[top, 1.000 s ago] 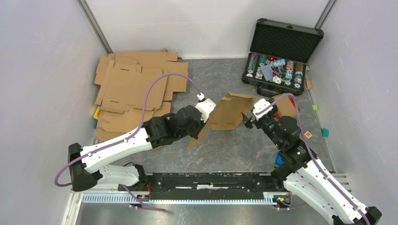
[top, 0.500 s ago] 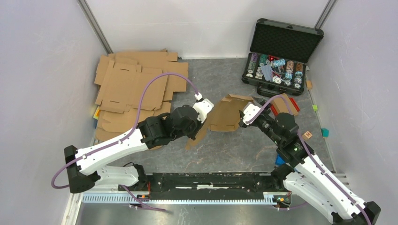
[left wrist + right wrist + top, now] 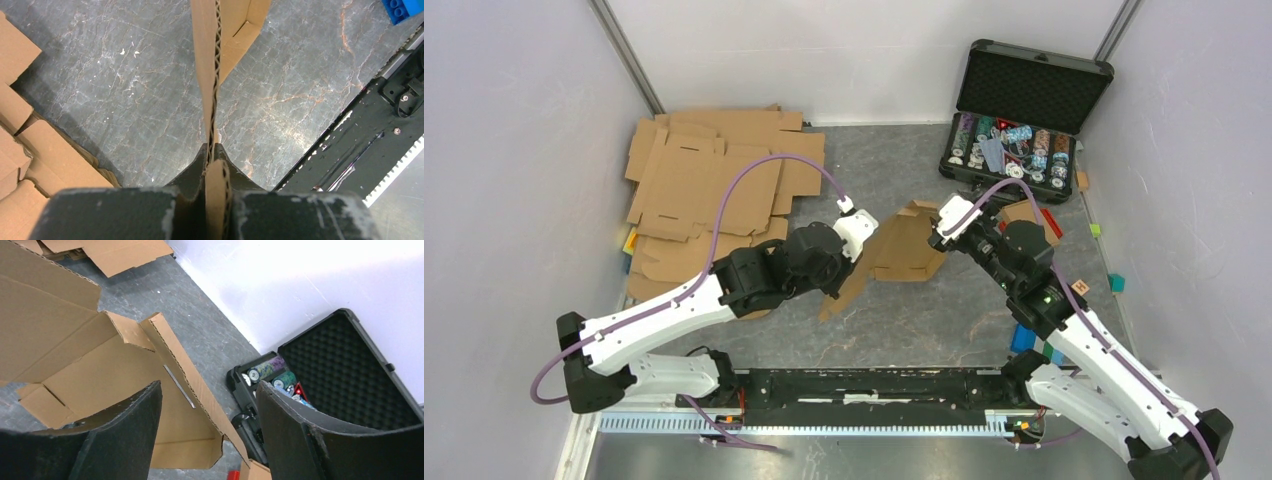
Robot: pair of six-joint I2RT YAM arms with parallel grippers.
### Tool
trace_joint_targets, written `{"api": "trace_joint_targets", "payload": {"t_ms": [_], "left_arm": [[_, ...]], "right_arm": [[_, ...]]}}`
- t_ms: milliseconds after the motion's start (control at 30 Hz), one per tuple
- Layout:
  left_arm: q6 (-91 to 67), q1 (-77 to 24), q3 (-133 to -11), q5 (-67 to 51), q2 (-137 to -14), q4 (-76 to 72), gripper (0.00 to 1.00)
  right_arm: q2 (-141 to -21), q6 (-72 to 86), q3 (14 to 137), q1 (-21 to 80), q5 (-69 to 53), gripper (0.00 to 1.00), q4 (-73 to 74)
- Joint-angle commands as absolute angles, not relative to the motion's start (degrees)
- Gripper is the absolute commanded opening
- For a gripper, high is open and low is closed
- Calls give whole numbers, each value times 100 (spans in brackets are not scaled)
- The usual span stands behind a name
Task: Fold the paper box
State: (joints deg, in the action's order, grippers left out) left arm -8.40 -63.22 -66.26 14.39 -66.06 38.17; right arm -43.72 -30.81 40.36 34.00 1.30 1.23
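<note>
The paper box [image 3: 906, 246] is a brown cardboard blank, partly folded and lifted off the floor in the middle. My left gripper [image 3: 849, 258] is shut on its left flap. In the left wrist view that flap's corrugated edge [image 3: 215, 75] runs straight up from the pinched tips [image 3: 214, 150]. My right gripper [image 3: 941, 238] stands open at the box's right side. In the right wrist view the raised flap with a slot [image 3: 180, 375] passes between the two black fingers [image 3: 125, 430], touching neither that I can see.
A pile of flat cardboard blanks [image 3: 714, 190] lies at the back left. An open black case of poker chips [image 3: 1019, 120] stands at the back right, with a cardboard piece [image 3: 1029, 215] and small coloured blocks [image 3: 1022, 338] nearby. The black rail [image 3: 874, 385] runs along the near edge.
My right gripper has moved left and back to the box's right edge, and its jaws have narrowed a little. The left arm shifted slightly left, still holding the flap.
</note>
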Motion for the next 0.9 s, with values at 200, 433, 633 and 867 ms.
{"api": "trace_joint_targets", "payload": {"t_ms": [200, 433, 633, 867], "left_arm": [[-514, -6304, -7055, 1172, -6424, 4177, 8], [-553, -6309, -7110, 1202, -6415, 4183, 21], [-730, -6303, -6961, 1571, -6123, 4066, 61], [-1153, -6285, -6754, 2289, -5532, 3964, 100]], "right_arm": [[-4477, -2882, 4377, 3393, -197, 51, 379], [-4489, -2633, 4385, 3391, -119, 5, 419], [-4862, -1290, 4699, 3389, 883, 0, 920], [-5378, -534, 4518, 3370, 1127, 5, 1464]]}}
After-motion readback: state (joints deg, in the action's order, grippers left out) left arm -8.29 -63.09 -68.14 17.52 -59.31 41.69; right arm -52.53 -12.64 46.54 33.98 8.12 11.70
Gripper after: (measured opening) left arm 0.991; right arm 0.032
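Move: The paper box's right-hand rim flap already runs between my open right fingers, about 1 cm left and 2 cm below the hand point. From that hand the chip case is some 18 cm ahead and 14 right, the small brown box 3 ahead and 16 right, both over 20 cm lower. My left fingers still pinch the left panel's free edge; the flap lies about 10 cm ahead, 20 right and 4 above. I shut my right fingers on the rim flap while easing down a little, then carry that grip lower, about 4 cm in all, tipping the fingers some 20 degrees downward and turning slightly clockwise. Meanwhile my left hand draws back a touch, opens wide to let go of the panel edge, and lifts away about 4 cm up and 3 left. ##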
